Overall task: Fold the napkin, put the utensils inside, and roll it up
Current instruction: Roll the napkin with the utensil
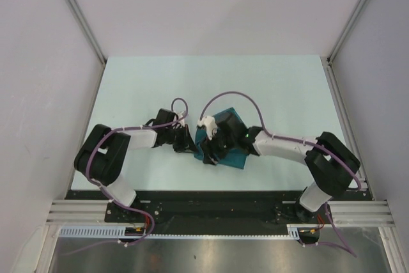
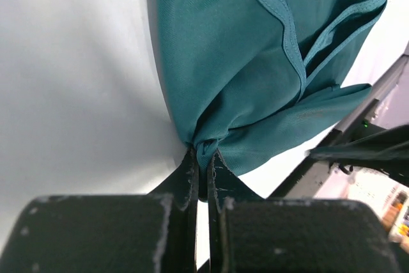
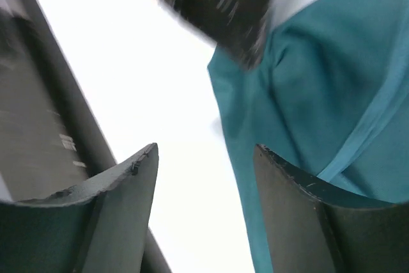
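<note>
The teal napkin (image 1: 232, 119) lies bunched near the table's front middle, partly under both wrists. My left gripper (image 1: 190, 144) is at its left edge. In the left wrist view that gripper (image 2: 203, 149) is shut on a pinched fold of the napkin (image 2: 255, 62), which hangs up from the jaws in folds with hemmed edges. My right gripper (image 1: 211, 153) is over the cloth's near left part. In the right wrist view it (image 3: 206, 151) is open with nothing between its fingers, and the napkin (image 3: 319, 94) runs just beside its right finger (image 3: 287, 209). The utensils are out of view.
The pale table (image 1: 160, 87) is walled by white panels with aluminium posts (image 1: 80, 14) at the back corners. A black base rail (image 1: 211, 197) runs along the near edge. A blurred dark part of the left arm (image 3: 217, 4) shows above the right jaws.
</note>
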Tool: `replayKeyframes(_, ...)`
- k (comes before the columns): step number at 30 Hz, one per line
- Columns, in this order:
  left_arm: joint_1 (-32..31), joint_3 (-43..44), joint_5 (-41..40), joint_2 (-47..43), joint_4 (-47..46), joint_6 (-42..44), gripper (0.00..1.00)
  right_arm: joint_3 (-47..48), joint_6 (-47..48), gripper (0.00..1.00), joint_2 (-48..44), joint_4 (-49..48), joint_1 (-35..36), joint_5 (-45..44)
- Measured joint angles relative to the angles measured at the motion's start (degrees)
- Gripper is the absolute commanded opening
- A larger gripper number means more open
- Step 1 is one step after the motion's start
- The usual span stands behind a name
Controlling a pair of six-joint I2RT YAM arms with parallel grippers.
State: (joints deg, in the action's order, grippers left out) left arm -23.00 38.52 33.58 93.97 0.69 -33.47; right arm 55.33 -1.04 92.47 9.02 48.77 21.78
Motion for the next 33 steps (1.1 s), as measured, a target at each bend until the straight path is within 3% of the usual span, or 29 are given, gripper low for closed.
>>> replayKeyframes(5, 0.9, 3.0, 2.8, 2.6, 3.5, 1.5, 0.00, -9.7, 5.5, 0.66, -2.4, -7.2, 6.7, -14.2)
replayKeyframes(14, 1.2, 6.1, 4.1, 4.5, 7.8, 4.3, 0.00, -14.2, 13.9, 0.66, -2.4, -15.8, 12.6, -31.3)
replayKeyframes(23, 1.3, 6.7, 4.2, 4.7, 8.9, 5.6, 0.00, -14.1, 16.6, 0.63, 0.0, -18.3, 12.9, -34.2)
replayKeyframes(30, 1.3, 7.4, 4.3, 4.9, 9.8, 6.8, 0.02, -9.4, 15.9, 0.29, 3.3, -14.5, 10.0, -28.0)
replayKeyframes(32, 1.3, 7.5, 4.4, 5.0, 10.0, 7.0, 0.12, -7.9, 15.6, 0.23, 3.8, -12.2, 9.4, -25.9)
replayKeyframes(33, 1.3, 7.6, 4.6, 5.0, 10.1, 7.1, 0.25, -7.2, 15.4, 0.17, 4.0, -11.0, 9.0, -24.8)
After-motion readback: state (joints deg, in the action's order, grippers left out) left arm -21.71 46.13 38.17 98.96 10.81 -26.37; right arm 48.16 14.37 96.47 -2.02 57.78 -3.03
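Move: Just ahead of the open right hand, some 2 cm out, 1 cm to its right and 6 cm below, lies the near edge of the napkin roll. The left fingertips sit 6 cm to the right hand's left, 3 cm farther out and 6 cm down, and the napkin's near right corner is about 11 cm right, 3 cm back, 7 cm down. From the left hand that near edge lies about 7 cm right, 1 cm back, level. Dropping about 5 cm to the napkin, the open right hand first slips back and 2–3 cm to its right, then works forward over the near edge, easing a little left at the end. Its fingertips swing forward some 30 degrees and point more steeply down, turning back slightly as the fingers close more than halfway around the rolled edge. The left hand stays put, still pinching the napkin's left end. ##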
